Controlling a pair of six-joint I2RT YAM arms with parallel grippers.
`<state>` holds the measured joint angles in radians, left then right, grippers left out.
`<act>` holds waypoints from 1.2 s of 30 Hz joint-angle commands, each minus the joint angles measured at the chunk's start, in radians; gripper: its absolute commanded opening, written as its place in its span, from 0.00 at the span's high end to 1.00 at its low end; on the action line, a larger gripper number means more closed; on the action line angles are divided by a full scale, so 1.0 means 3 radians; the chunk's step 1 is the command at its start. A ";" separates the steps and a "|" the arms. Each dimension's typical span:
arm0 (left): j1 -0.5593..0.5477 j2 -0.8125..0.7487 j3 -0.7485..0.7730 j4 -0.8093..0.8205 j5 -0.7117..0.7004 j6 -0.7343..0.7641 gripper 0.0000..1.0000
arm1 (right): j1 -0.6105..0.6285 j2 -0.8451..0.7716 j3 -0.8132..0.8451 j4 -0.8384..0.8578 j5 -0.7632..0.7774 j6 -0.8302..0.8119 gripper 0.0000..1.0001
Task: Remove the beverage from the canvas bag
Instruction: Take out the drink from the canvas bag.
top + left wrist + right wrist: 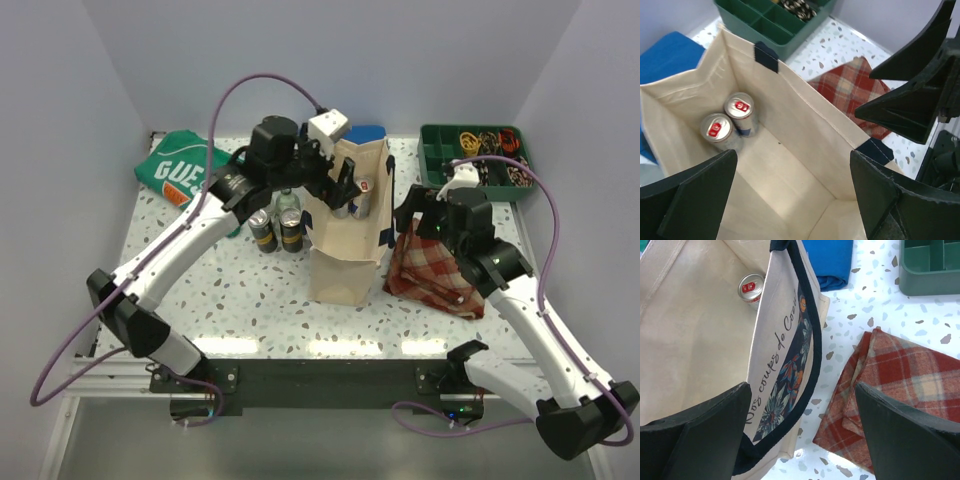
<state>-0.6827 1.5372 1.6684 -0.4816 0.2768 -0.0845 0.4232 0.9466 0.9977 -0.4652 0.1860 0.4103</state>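
Note:
The cream canvas bag stands upright mid-table, its mouth open. Two beverage cans with red-and-silver tops stand side by side on its floor in the far corner. One of these cans shows in the right wrist view. My left gripper hangs open over the bag's mouth, nothing between its fingers. My right gripper is open too, at the bag's right side. The bag's printed wall and navy handle lie beyond its fingers, untouched.
A red plaid cloth lies right of the bag under my right arm. A green compartment tray sits back right, a blue cloth behind the bag, a green shirt back left. Dark cans and a bottle stand left of the bag.

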 commanded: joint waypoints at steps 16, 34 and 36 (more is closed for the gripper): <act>-0.0107 0.1298 0.1039 -0.0684 -0.0400 0.0358 0.00 | -0.0005 -0.0001 0.0028 -0.0004 0.0076 -0.0069 0.11; -0.0041 0.1948 0.1623 -0.0967 -0.1096 0.0149 0.00 | -0.0005 0.0127 0.0034 0.0027 0.0081 -0.0156 0.11; 0.0025 0.1963 0.1572 -0.0926 -0.1005 0.0103 0.00 | -0.0010 0.0143 0.0034 0.0027 0.0091 -0.0171 0.10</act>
<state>-0.7105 2.1147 2.1170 -0.7757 -0.0238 -0.0185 0.4232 0.9821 0.9977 -0.4671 0.1921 0.3794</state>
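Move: Down at the far end of the canvas bag, the right-hand can stands about 16 cm ahead of the left hand, 5 cm to its right and some 28 cm below. The left-hand can touches it, also about 16 cm ahead but on the hand's own line. Outside the bag, the nearest dark can is roughly 7 cm ahead and 14 cm to the left, equally low. From the right hand, the right-hand can lies about 17 cm ahead, 9 cm left and 20 cm below. Sinking about 15 cm into the bag's mouth, the left hand first slips a few centimetres to the right, then carries on forward, nearly 10 cm in all, towards the two upright cans. Its fingers stay wide open and tip some 25 degrees further down, easing almost to a stop above and short of the can tops, touching neither. ##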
